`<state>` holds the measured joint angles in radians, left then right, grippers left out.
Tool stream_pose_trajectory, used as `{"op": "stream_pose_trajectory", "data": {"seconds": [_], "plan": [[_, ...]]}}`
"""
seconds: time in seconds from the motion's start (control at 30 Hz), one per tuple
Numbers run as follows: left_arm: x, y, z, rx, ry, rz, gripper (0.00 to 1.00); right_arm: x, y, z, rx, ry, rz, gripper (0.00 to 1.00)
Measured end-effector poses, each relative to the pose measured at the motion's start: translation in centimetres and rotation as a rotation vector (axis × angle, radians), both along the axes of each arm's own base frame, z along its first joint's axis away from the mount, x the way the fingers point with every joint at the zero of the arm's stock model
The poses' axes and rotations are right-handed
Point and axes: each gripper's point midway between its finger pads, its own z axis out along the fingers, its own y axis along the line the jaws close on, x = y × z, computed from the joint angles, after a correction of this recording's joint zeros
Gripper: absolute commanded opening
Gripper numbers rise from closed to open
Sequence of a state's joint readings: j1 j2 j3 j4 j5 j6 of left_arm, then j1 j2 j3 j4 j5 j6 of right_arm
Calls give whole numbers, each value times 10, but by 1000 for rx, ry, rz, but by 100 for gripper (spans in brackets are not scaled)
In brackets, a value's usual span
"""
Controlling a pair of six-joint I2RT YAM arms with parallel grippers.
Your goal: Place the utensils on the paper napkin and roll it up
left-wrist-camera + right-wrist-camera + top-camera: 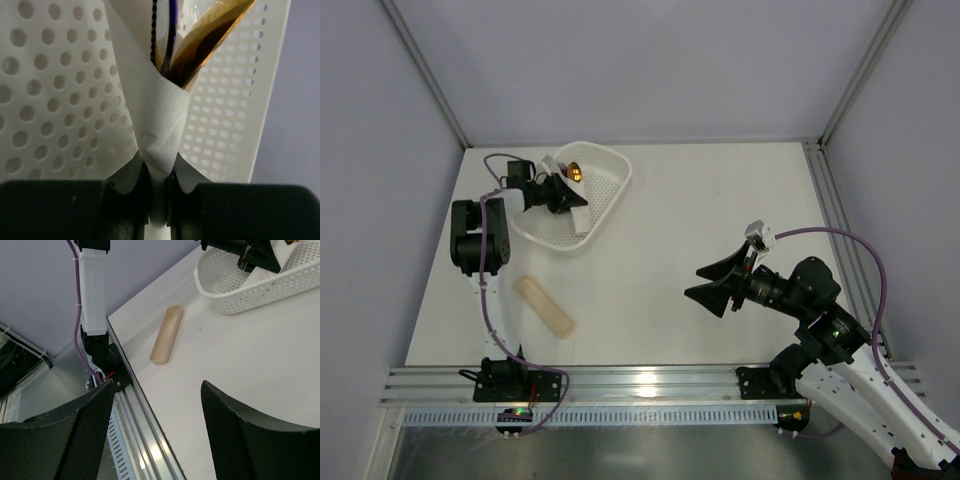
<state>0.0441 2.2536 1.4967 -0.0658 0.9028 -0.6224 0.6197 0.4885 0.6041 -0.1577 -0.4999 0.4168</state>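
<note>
The paper napkin [157,125] is rolled into a white cone around the utensils. A gold spoon bowl [210,40] and a dark purplish fork [172,30] stick out of its open end; any other utensil is hidden inside. My left gripper [159,200] is shut on the narrow end of the roll. From above, the left gripper [560,195] holds the roll inside the white basket, and the gold spoon bowl [576,171] shines at the far end. My right gripper [694,282] hangs open over the table at right, holding nothing.
The white perforated basket [610,180] stands at the back left, around the roll. A flat beige slab [545,307] lies near the left front edge, also seen as the beige slab [167,335] from the right wrist. The metal rail [650,385] runs along the front.
</note>
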Motion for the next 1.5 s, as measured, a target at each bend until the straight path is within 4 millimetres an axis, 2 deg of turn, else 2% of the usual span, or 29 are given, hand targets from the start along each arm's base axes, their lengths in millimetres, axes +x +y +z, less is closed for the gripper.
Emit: {"op": "stream_pose_trajectory", "data": {"seconds": [0.4,0.57,0.87,1.23,1.5], "plan": [[-6,-2,-7,33,-33,-26,3,0,0,0,1,-2,0,71],[-22,-9,-7,47,-9,-60,2,0,0,1,4,-5,0,71],[-38,-12,-7,57,-4,-98,0,-1,0,2,5,-8,4,71],[-53,-13,11,87,14,-134,0,-4,-1,4,13,-17,9,71],[-60,-32,29,127,-17,-244,0,-4,-1,2,10,-13,11,71]]}}
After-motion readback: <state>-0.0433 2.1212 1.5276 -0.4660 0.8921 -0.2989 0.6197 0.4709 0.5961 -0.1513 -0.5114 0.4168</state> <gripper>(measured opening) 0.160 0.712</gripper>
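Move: Inside the basket, the left fingers already hold the rolled napkin with the utensils. The basket's middle lies about 2 cm ahead, 2 cm left and 2 cm below. The spoon's bowl sticks out of the roll some 8 cm ahead, straight in line and about level; the tan tray lies roughly 28 cm back, 7 cm left and 4 cm lower. From the idle right hand, the basket's middle is about 37 cm ahead, 33 cm left and 24 cm below. Keeping its pinch on the napkin roll, the left hand sinks barely 1 cm in the basket, then draws back about 6 cm towards the basket's near side, the held roll dragging the basket along. Late on it rises over 3 cm, drifts right a couple more centimetres and turns clockwise some 15 degrees. ##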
